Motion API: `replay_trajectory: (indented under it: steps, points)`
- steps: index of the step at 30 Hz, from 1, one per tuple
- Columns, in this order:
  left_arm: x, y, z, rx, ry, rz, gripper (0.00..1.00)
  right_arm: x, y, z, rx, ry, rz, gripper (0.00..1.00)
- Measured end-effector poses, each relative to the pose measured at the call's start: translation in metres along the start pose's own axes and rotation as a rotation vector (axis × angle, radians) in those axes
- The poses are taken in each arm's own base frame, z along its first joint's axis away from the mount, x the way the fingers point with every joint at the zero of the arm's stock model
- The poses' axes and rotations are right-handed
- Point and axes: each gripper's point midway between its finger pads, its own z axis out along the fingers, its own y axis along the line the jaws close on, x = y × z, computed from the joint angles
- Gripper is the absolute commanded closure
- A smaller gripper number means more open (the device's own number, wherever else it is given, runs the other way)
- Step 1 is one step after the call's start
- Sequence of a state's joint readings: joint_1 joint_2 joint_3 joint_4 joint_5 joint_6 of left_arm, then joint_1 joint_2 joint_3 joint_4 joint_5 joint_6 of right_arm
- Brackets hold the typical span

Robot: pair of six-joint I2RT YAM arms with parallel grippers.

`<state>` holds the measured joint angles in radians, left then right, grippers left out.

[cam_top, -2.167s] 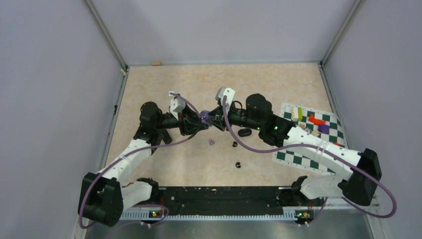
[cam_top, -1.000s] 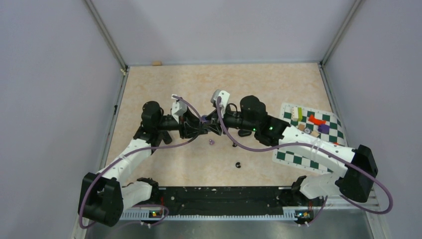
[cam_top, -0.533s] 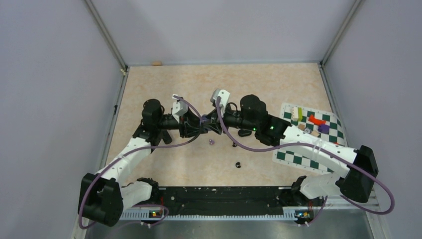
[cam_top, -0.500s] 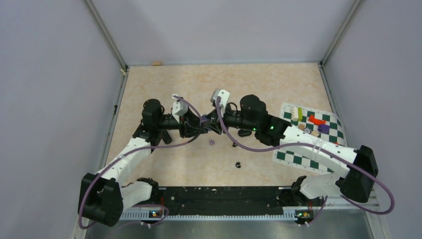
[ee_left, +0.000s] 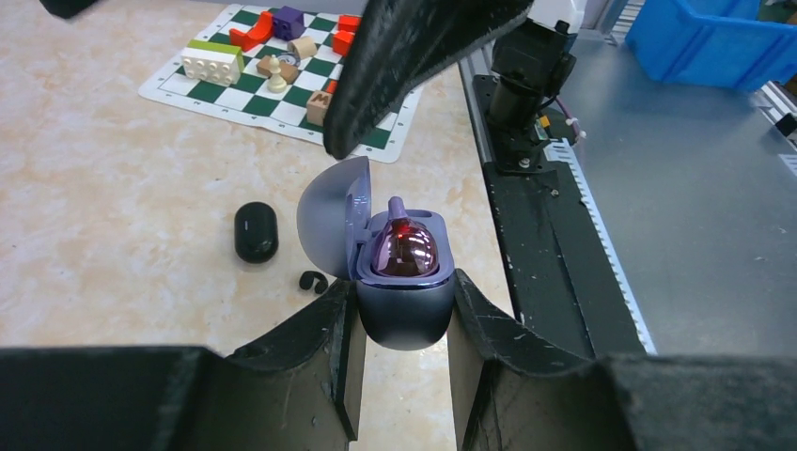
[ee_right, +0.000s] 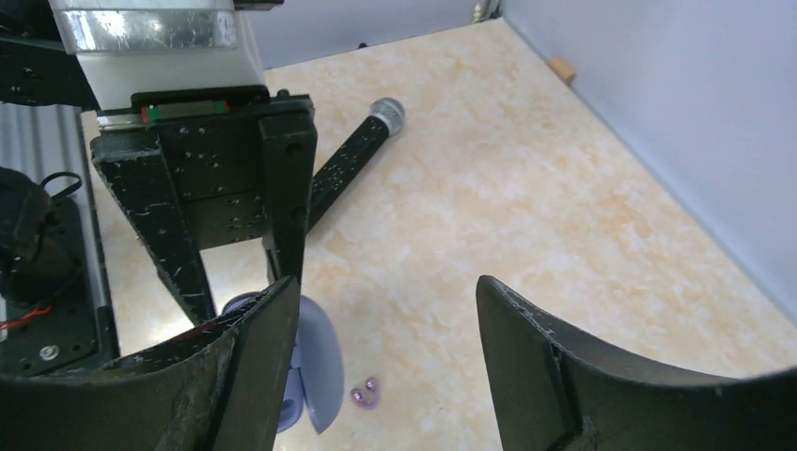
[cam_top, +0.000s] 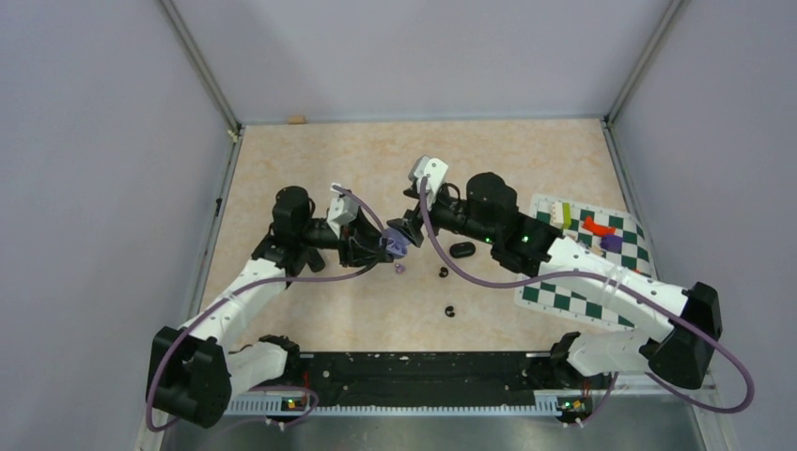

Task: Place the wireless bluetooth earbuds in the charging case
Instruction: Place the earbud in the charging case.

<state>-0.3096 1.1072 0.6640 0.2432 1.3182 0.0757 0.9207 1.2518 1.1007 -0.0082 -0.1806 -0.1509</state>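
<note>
My left gripper (cam_top: pixel 383 246) (ee_left: pixel 402 299) is shut on the pale purple charging case (ee_left: pixel 404 324) (cam_top: pixel 395 246), whose lid (ee_left: pixel 329 221) stands open. One purple earbud (ee_left: pixel 405 252) sits in the case, a red light glowing on it. My right gripper (cam_top: pixel 410 229) (ee_right: pixel 385 287) hangs open and empty just right of the case, one finger (ee_left: pixel 414 56) above it. A second purple earbud (cam_top: pixel 399 268) (ee_right: pixel 365 396) lies on the table below the case. Two black earbuds (cam_top: pixel 444 272) (cam_top: pixel 450 311) lie nearer the front, beside a shut black case (cam_top: pixel 461 250) (ee_left: pixel 255 231).
A green-and-white checkered mat (cam_top: pixel 554 301) (ee_left: pixel 244 99) with coloured blocks lies at the right. A black rod with a grey tip (ee_right: pixel 362 155) lies by the left arm. A small wooden piece (cam_top: pixel 297 119) rests at the back wall. The black base rail (cam_top: pixel 423 366) runs along the front.
My right gripper has opened beside the case. The left gripper has shifted slightly toward the front, still holding the case, which now shows.
</note>
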Motion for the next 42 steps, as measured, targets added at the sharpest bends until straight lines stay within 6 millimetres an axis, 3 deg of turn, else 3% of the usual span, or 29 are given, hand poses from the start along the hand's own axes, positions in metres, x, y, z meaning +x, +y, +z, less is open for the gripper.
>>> replay_trajectory:
  steps: [3, 5, 7, 9, 20, 42]
  points:
    - [0.002, -0.004, 0.000, 0.021, 0.003, -0.011, 1.00, -0.007, -0.005, -0.003, 0.024, -0.020, -0.018, 0.23]
    - [0.002, -0.005, 0.000, 0.027, 0.004, -0.014, 1.00, -0.008, -0.006, -0.003, 0.027, -0.023, -0.021, 0.13]
    - [0.002, -0.006, 0.000, 0.031, 0.005, -0.009, 1.00, -0.008, -0.004, -0.002, 0.019, -0.023, -0.021, 0.12]
    - [0.002, -0.006, 0.000, 0.032, 0.007, -0.005, 1.00, -0.008, 0.000, -0.002, -0.004, -0.025, -0.025, 0.03]
    - [0.003, -0.011, -0.001, 0.043, 0.015, 0.002, 1.00, 0.005, 0.024, -0.004, -0.145, 0.015, -0.031, 0.01]
    - [0.006, -0.015, -0.001, 0.060, 0.021, -0.008, 1.00, 0.015, 0.022, 0.006, -0.130, 0.038, -0.045, 0.01]
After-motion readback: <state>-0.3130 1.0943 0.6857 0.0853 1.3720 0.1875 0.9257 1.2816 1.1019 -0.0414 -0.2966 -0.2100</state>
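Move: The charging case, lid open and one purple earbud already in its slot, is still held in the left hand's pads, about 1 cm to that hand's right. From the right hand it sits some 5 cm back, 1 cm left and 6 cm below. On the table about 25 cm below the right hand, the loose purple earbud lies 2 cm ahead and 1 cm left, the black earbud 1 cm ahead and 10 cm right, the black case 7 cm ahead and 14 cm right. Back and down, after a slight rise, comes the right hand, roughly 2 cm each way and about 1 cm left, turning a little counter-clockwise. Its fingers spread from two-thirds to fully open, bringing the near fingertip onto the earbud in the case. The left hand keeps its grip on the case and eases it about 1.5 cm back. ##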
